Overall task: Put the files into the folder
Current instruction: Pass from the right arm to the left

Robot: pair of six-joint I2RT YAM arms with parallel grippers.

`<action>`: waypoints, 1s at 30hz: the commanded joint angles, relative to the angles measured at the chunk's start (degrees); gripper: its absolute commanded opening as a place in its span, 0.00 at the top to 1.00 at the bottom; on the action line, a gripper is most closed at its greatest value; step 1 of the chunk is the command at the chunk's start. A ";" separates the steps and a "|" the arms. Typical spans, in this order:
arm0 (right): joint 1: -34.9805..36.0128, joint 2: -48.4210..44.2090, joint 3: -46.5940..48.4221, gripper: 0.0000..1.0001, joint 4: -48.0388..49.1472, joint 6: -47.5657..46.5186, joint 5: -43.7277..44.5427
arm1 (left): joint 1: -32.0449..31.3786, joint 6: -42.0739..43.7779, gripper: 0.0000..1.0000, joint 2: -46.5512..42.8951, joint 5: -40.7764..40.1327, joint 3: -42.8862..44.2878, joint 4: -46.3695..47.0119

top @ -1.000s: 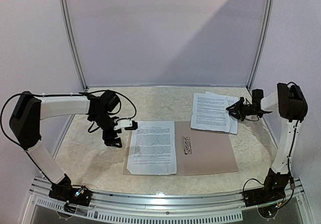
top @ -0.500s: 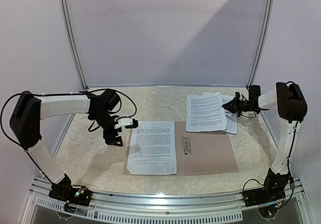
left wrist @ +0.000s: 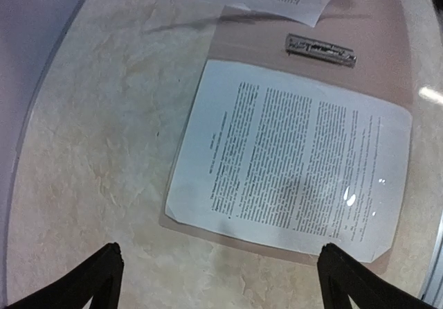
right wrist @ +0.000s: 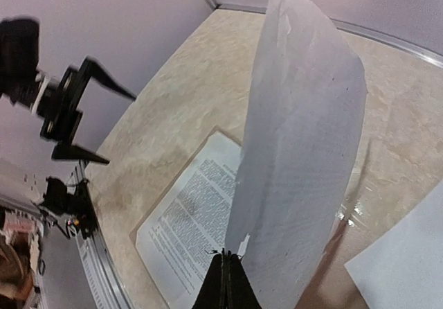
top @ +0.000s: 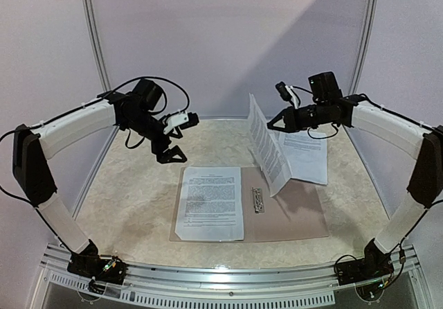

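The tan folder (top: 294, 215) lies open on the table, a metal clip (top: 258, 199) at its middle. One printed sheet of the files (top: 210, 203) rests flat on the folder's left half. My right gripper (top: 271, 123) is shut on the edge of a second sheet (top: 268, 149), which hangs nearly upright above the folder's right half; the right wrist view shows the shut tips (right wrist: 226, 257) pinching this sheet (right wrist: 297, 136). A third sheet (top: 308, 158) lies behind the folder. My left gripper (top: 183, 139) hovers open and empty above the table, left of the folder; in its wrist view the flat sheet (left wrist: 291, 156) is below the fingers (left wrist: 97, 281).
White frame posts and purple walls close the back and sides. A metal rail (top: 228, 281) runs along the near edge. Marbled tabletop (top: 131, 198) shows left of the folder.
My right gripper closed on a sheet at the back right and lifted it up and leftward over the folder. My left arm rose from the table and its jaws opened wider.
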 commanded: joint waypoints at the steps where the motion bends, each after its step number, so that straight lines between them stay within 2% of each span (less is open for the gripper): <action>1: 8.87 -5.85 1.08 1.00 -10.45 -11.50 6.45 | 0.45 1.10 0.00 -3.66 8.16 4.87 -1.11; 6: 14.79 -9.59 1.65 1.00 -10.08 -11.84 3.16 | 0.27 1.28 0.01 -4.55 14.22 9.52 -0.70; 11: 17.20 -11.26 1.21 1.00 -7.36 -11.85 -1.94 | -0.43 -1.47 0.01 -4.88 22.50 6.88 1.57; 18: 18.00 -12.32 0.48 1.00 -5.60 -13.70 -6.12 | -2.00 -6.01 0.01 -5.36 23.79 4.36 6.83; 20: 18.01 -12.62 0.29 1.00 -5.61 -14.35 -6.18 | -2.41 -6.75 0.06 -4.60 24.77 4.23 7.16; 21: 17.98 -12.64 0.18 1.00 -5.53 -14.48 -6.37 | -2.79 -6.63 0.15 -4.37 25.73 4.39 6.49; 22: 18.03 -12.77 0.04 1.00 -5.55 -14.51 -6.28 | -3.17 -5.57 0.30 -4.28 26.81 4.63 5.43; 23: 18.06 -12.82 -0.17 1.00 -5.80 -14.40 -5.26 | -4.37 -1.35 0.83 -4.51 29.26 5.37 0.36; 24: 17.99 -12.82 -0.19 1.00 -6.16 -14.34 -4.42 | -4.85 -0.67 0.99 -4.70 29.10 5.49 -0.72; 26: 17.99 -12.58 -0.35 1.00 -6.84 -14.36 -1.44 | -5.52 -0.55 1.00 -5.11 28.11 5.66 -2.49; 27: 17.98 -12.46 -0.56 0.95 -7.21 -14.32 0.67 | -5.83 -0.41 1.00 -5.24 27.39 5.74 -3.45; 28: 18.09 -12.33 -1.00 0.79 -7.27 -14.32 3.47 | -6.24 -0.61 1.00 -5.50 25.98 5.83 -4.11; 29: 18.26 -12.22 -1.52 0.57 -7.48 -14.48 6.67 | -6.61 -0.74 1.00 -5.63 24.64 5.85 -4.81; 30: 18.52 -12.17 -1.92 0.42 -7.84 -14.95 8.80 | -7.03 -0.41 1.00 -5.76 23.28 5.93 -5.71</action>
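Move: The file hangs upright from the right hand's shut fingers, its middle some 23 cm to the right of the open left hand, about level with it fore and aft and a touch lower; the filed page lies 7 cm right, 4 cm back and 18 cm below. From the right hand, the left gripper is about 26 cm left, 4 cm back, 6 cm lower; the clip is 6 cm back and 2 cm left, the paper stack 12 cm ahead and 13 cm right, both 24 cm down. The file is swung back about 15 cm, and left and up some 7 cm each, as the right hand turns counter-clockwise; its fingers just begin to part at the end. The left hand rises about 10 cm, then comes back and right to meet the file, fingers swinging up some 30 degrees to point more rightwards, and shuts on its left short edge. ##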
